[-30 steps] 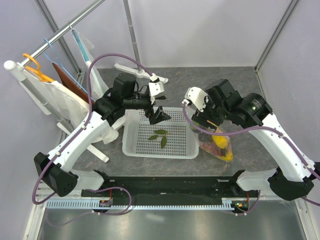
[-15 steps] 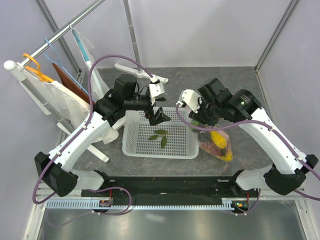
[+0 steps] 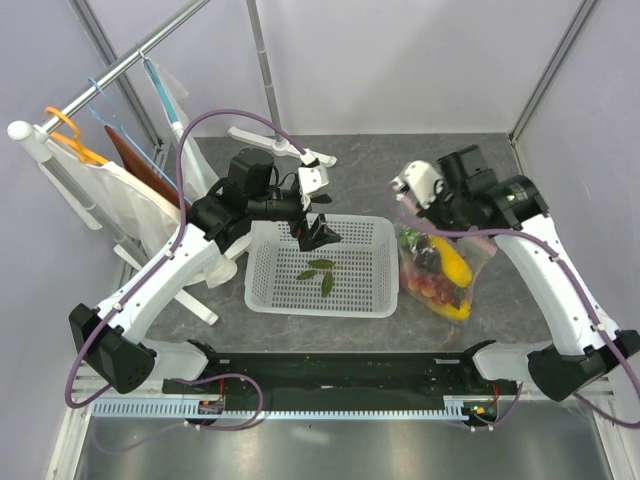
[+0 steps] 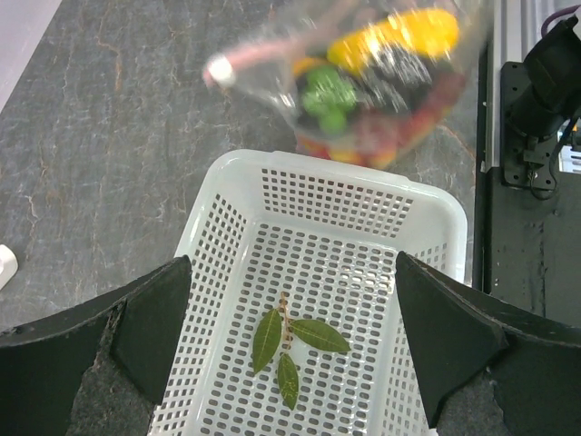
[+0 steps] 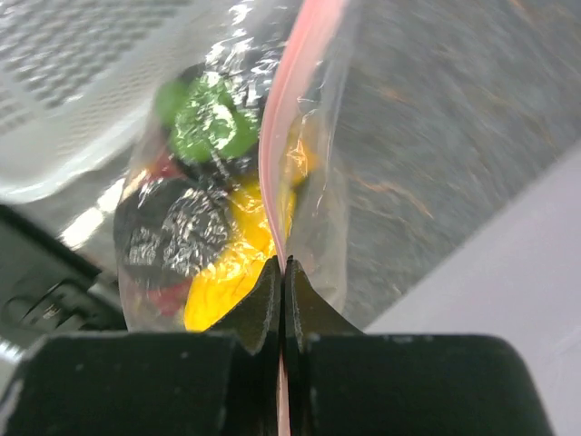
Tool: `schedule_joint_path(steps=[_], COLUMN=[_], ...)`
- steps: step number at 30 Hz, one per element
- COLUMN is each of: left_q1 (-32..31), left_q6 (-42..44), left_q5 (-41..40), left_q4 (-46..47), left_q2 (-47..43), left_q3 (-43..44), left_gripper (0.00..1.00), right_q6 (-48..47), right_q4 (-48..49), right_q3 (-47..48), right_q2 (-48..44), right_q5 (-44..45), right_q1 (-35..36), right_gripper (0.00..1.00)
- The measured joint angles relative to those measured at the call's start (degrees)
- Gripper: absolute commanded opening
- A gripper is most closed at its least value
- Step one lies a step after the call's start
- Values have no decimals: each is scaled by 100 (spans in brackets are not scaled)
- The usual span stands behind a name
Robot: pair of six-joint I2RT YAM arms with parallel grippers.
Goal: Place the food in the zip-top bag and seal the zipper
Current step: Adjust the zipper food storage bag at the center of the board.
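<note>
The clear zip-top bag (image 3: 442, 272) hangs just right of the white mesh basket (image 3: 262, 290), its lower end resting on the table. The food shows through it: a yellow mango (image 3: 447, 262), red fruits (image 3: 432, 288) and a dark mangosteen with a green cap (image 5: 213, 123). My right gripper (image 5: 283, 263) is shut on the pink zipper (image 5: 289, 109) at the bag's top end (image 3: 412, 208). The strip runs straight away from the closed jaws. My left gripper (image 3: 318, 232) hovers open over the basket's back part, with nothing between its fingers (image 4: 136, 327).
A sprig of green leaves (image 4: 290, 341) lies in the basket. A clothes rail with hangers (image 3: 100, 80) and its white stand (image 3: 270, 140) fill the left and back. A black rail (image 3: 330, 375) runs along the near edge. A wall post (image 3: 550, 70) rises at the right.
My right gripper has closed on the pink strip and moved right and back, pulling the bag's top up and stretching it. The left arm has stayed still.
</note>
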Motion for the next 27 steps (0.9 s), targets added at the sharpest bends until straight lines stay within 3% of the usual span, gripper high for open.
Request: schedule_joint_path(steps=[9,15,22,24,27], left_q1=[2,4,4,4,4], left_q6=[-101,-125,-168,-216,-275], left_q5=[15,17,17,17,17], left_q4=[0,2,9,39,66], left_q2=[0,0,13,13,13], left_q3=[0,-2,-2,-2,-2], left_gripper=[99,99,100,100,100], right_q6=[-1196,-1871,-2562,-2793,-3110], right_q4=[748,1217,1582,1814,2096], right_q3=[671,1576,2116,1788,573], right_q2=[398,1445,1740,1574,1073], right_q5=[-461,-1043,-1576,-1657,-1709], right_q1=[-2426,-3646,-3742,-3661,-3526], right_gripper=[0,0,0,0,0])
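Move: My right hand already holds the zip-top bag by its pink zipper; the food bulging in it sits about 9 cm back, 2 cm to the right and some 13 cm below. The board's far right corner is roughly 22 cm ahead, 21 cm right and 20 cm down. The basket's middle lies about 23 cm left, 8 cm back and 17 cm below. From my idle left hand the food in the bag is some 25 cm right, 9 cm back, 14 cm lower. With my right fingers keeping their shut hold on the zipper, I sweep the loaded bag fast away from the basket, forward and right together towards the board's far right corner, over 20 cm and climbing some 7 cm. The hand tips its fingers forward about 20 degrees; at the end I bring it slightly back and left and drop it about 4 cm. ##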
